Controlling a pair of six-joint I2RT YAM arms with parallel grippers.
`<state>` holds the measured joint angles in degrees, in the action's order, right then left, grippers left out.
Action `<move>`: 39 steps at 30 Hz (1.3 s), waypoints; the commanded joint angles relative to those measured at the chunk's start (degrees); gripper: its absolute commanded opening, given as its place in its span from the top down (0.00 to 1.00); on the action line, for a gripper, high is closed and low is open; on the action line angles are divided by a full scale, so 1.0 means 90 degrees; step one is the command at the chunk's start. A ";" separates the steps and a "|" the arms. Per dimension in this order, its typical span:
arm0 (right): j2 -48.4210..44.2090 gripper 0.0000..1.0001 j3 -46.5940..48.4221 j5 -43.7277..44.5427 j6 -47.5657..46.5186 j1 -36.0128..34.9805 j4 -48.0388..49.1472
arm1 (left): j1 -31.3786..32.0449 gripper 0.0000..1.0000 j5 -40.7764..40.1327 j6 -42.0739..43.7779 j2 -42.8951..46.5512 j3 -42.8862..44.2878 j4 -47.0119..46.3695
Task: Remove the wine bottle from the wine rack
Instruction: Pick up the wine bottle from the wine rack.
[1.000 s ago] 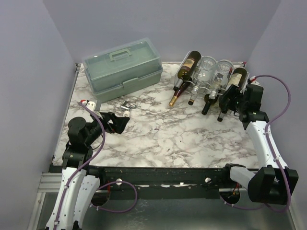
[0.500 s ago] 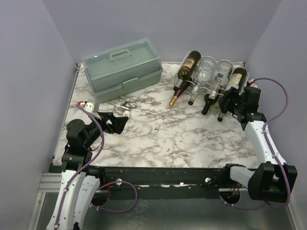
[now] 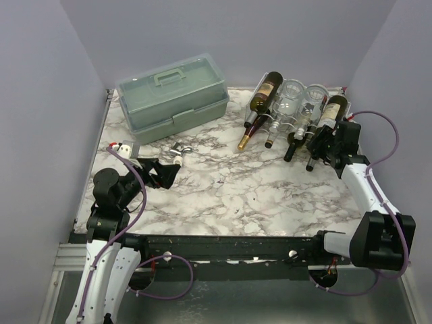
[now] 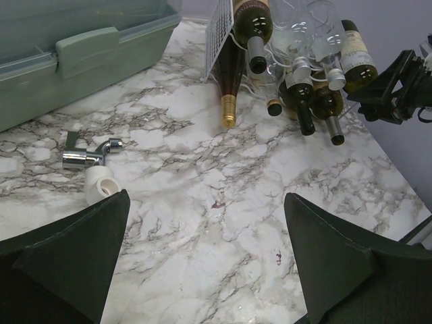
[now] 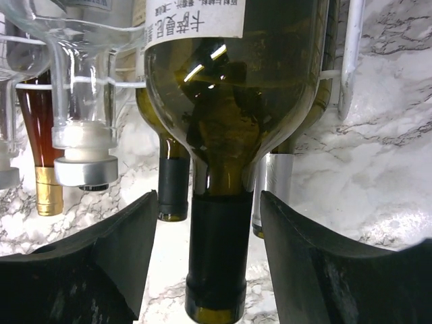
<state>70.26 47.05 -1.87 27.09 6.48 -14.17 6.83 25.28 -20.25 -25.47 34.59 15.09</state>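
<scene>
The white wire wine rack (image 3: 299, 123) stands at the back right with several bottles lying in it, necks toward me. The wine bottle (image 3: 332, 110) at its right end is dark green with a white label (image 5: 229, 101). Its black-capped neck (image 5: 216, 263) lies between the fingers of my right gripper (image 5: 208, 202). A gap shows on each side of the neck, so the jaws are open. From above, the right gripper (image 3: 318, 143) sits at that bottle's neck. My left gripper (image 4: 206, 196) hovers wide open over bare marble at the left (image 3: 165, 172), holding nothing.
A grey-green toolbox (image 3: 172, 94) sits at the back left. A chrome fitting (image 4: 84, 158) and a white cap (image 4: 100, 182) lie near the left gripper. Clear glass bottles (image 3: 291, 101) and a gold-capped red bottle (image 4: 229, 81) lie left of the green one.
My right gripper has moved in toward the rack and its jaws have narrowed around the green bottle's neck. The left arm has barely shifted.
</scene>
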 commanded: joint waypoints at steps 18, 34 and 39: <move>0.0469 0.41 0.0076 0.0512 0.0156 0.0015 0.0568 | -0.0059 0.02 -0.0045 0.0160 0.0117 -0.0026 -0.0073; 0.0436 0.58 0.0050 0.0364 0.0137 0.0020 0.0609 | -0.0075 0.01 -0.0049 0.0162 0.0135 -0.0036 -0.0073; 0.0379 0.69 0.0039 0.0349 0.0137 0.0022 0.0608 | -0.0069 0.02 -0.0063 0.0170 0.0152 -0.0044 -0.0072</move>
<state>74.52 47.05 1.58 28.47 6.48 -9.91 6.70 25.28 -19.42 -24.88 34.59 15.09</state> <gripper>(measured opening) 0.360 0.986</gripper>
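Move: The right hand's open fingers already straddle the neck of the wine bottle at the rack's right end; the bottle's middle is about 9 cm ahead, 4 cm right and roughly level. The clear bottle is some 12 cm ahead and 3 cm left. Below, the silver-necked bottle lies about 5 cm ahead, 3 cm right and 8 cm down. From the left hand, the wine bottle is about 22 cm ahead, 58 cm right and 12 cm lower. The right hand eases about 1.5 cm forward, down and right towards the wine bottle's shoulder, fingers closing onto its neck. ##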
